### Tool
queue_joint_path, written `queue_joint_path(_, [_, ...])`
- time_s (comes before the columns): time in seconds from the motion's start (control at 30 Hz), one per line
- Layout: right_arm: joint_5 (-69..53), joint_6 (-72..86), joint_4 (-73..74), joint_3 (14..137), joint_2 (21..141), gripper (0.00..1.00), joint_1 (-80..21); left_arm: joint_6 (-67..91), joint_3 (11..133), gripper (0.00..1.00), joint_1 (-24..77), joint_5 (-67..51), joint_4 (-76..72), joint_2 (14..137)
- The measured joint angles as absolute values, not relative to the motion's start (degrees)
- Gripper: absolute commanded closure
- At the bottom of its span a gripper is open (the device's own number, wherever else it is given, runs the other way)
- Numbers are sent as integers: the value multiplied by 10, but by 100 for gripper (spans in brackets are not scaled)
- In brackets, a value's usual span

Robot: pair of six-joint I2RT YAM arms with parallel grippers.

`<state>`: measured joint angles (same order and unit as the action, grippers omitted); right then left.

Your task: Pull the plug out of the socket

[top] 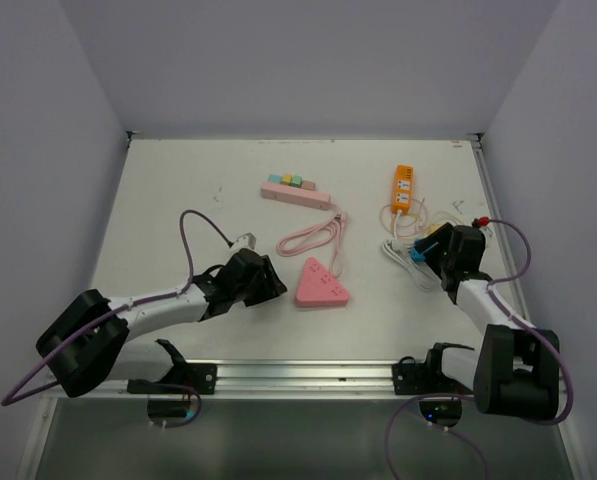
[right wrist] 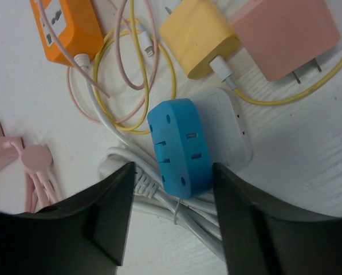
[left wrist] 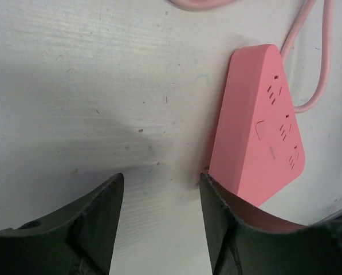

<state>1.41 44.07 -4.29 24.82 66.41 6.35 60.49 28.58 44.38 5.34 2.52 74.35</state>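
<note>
A blue plug adapter leans against a white socket block on a bundle of white cable; I cannot tell whether it is plugged in. My right gripper hovers open just over the adapter's near end, a finger on either side and nothing gripped. From above, the right gripper is at the table's right side beside the blue adapter. A pink triangular socket with bare slots lies flat mid-table. My left gripper stands open just left of it, its right finger close to the socket's edge.
An orange power strip lies at the back right with yellow and pink cables around it. A yellow charger and a pink charger lie loose beyond the adapter. A long pink strip with coloured plugs sits at the back centre.
</note>
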Motion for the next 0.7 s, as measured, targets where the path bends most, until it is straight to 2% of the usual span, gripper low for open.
queue_joint_path(0.1, [13,439,-23,254,664,18,72,602,286,29,444,61,30,726])
queue_joint_path(0.3, [17,416,54,298,627,16,72,579,292,6,442,89,72,691])
queue_joint_path(0.57, [-57,364,87,348,593,16,56,511,353,0,405,144,149,644])
queue_joint_path(0.7, [-83,325,106,358,597,16,-32,452,397,0,370,173,189,625])
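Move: The right hand's part-open fingers stand over the blue plug, its middle about 3 cm below and otherwise level with the hand. The yellow charger is some 4 cm ahead and 4 right of that hand; the long pink strip with coloured plugs is about 15 cm ahead and 30 left. From the left hand that strip lies roughly 25 cm ahead and 4 right, with the pink triangular socket 1 cm ahead and 10 right, middle slightly low. Up first, then left, the right hand spreads its fingers wide and leaves the blue plug, rising about 7 cm, then swinging 8 cm left towards the long pink strip and turning some 25 degrees counter-clockwise. The left hand also opens fully, rising 9 cm, then increasingly left and forward, away from the pink triangular socket, fingertips tilting up and outward. ##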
